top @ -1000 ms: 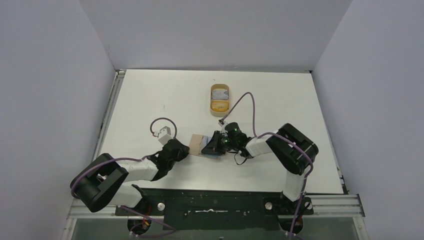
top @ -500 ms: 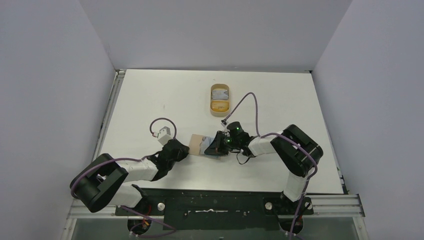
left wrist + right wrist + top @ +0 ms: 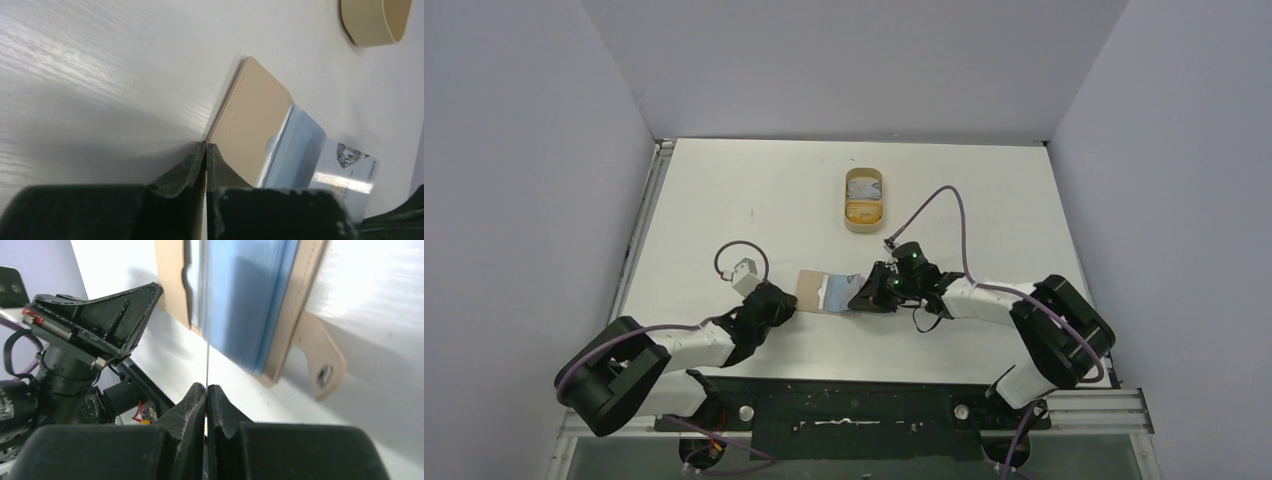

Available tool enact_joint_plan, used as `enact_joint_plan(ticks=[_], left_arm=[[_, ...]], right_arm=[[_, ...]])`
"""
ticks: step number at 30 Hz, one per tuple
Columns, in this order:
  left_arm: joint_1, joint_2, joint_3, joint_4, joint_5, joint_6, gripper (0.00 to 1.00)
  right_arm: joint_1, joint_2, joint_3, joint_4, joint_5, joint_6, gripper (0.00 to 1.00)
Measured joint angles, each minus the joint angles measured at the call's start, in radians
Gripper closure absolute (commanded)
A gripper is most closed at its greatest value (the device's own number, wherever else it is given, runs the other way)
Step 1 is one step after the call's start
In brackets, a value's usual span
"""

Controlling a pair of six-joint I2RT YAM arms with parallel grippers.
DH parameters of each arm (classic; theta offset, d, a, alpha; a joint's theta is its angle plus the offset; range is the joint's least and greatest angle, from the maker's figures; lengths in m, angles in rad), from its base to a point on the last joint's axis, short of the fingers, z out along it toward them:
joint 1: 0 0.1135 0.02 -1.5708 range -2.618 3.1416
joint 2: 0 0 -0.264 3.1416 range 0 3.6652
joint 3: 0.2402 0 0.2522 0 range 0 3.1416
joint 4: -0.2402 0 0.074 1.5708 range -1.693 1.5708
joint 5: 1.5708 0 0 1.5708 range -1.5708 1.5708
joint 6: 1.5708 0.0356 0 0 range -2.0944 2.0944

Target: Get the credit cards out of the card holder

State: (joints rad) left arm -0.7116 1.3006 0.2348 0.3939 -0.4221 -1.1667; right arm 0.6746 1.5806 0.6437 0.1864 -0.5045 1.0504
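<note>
The tan card holder [image 3: 808,288] lies flat on the table between my two grippers. My left gripper [image 3: 205,145] is shut on its near corner, and its tan panel [image 3: 252,117] shows in the left wrist view. A light blue pocket panel forms its right part, with a silvery card [image 3: 345,172] beyond it. My right gripper [image 3: 206,388] is shut on a thin card seen edge-on [image 3: 206,347], which runs back over the blue panel. The holder's strap tab [image 3: 320,357] is tilted up off the table.
An oval tan dish [image 3: 865,214] with raised rim stands farther back at the middle of the table, with light and yellow things in it. Its wall shows in the left wrist view [image 3: 372,30]. My left gripper's fingers [image 3: 125,315] show in the right wrist view.
My right gripper has moved to the right, and the card has slid further out of the holder. The holder and my left gripper have shifted slightly left.
</note>
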Motion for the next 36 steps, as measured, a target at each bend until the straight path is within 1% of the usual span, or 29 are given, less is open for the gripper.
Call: enact_joint_plan(ticks=[4,7,10,13,16,19,22,25,27,32,36], left_arm=[[0.0,-0.021,-0.004,-0.028,-0.017,-0.008,1.0],[0.0,-0.031,-0.005,-0.043,-0.023,-0.011,1.0],[0.0,-0.036,-0.005,-0.052,-0.026,-0.013,1.0],[0.0,-0.038,-0.005,-0.054,-0.027,-0.018,1.0],[0.0,-0.04,-0.007,-0.055,-0.027,-0.023,1.0],[-0.003,-0.043,-0.01,-0.054,-0.028,-0.028,1.0],[-0.007,-0.044,-0.012,-0.053,-0.031,-0.029,1.0],[-0.01,-0.058,-0.022,-0.053,-0.031,-0.03,1.0],[-0.013,-0.074,-0.032,-0.055,-0.031,-0.032,1.0],[-0.014,-0.122,-0.059,-0.076,-0.032,-0.035,1.0],[-0.016,-0.165,-0.078,-0.1,-0.035,-0.037,1.0]], right_arm=[[0.0,-0.116,0.014,-0.117,0.05,-0.011,1.0],[0.0,-0.195,0.047,-0.167,0.116,-0.009,1.0],[0.0,-0.255,0.087,-0.177,0.211,0.014,1.0],[0.0,-0.258,0.122,-0.153,0.326,0.072,1.0],[0.0,-0.197,0.17,-0.115,0.438,0.166,1.0],[0.001,-0.087,0.237,-0.057,0.546,0.277,1.0],[0.012,0.033,0.301,0.006,0.685,0.403,1.0],[0.026,0.162,0.397,0.038,0.803,0.513,1.0],[0.034,0.246,0.478,0.044,0.862,0.584,1.0],[0.04,0.404,0.674,0.033,0.976,0.698,1.0],[0.04,0.457,0.771,0.0,1.049,0.756,1.0]])
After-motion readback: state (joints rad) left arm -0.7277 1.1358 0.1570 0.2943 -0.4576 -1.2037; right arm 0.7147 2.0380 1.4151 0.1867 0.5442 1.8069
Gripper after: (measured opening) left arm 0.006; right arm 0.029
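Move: The right hand already pinches a card clear of the card holder; the box it is taken to lies about 23 cm ahead, roughly level sideways and a couple of centimetres lower. The open card holder's middle is some 7 cm to this hand's left, 1 cm ahead and 3 cm below. From the left hand, pinching the holder's left edge, the box is about 24 cm ahead and 17 cm right, about 1 cm higher. Right lifts its card, sweeps 28 cm forward to the box, turning 70 degrees clockwise; left drags holder back-left. ##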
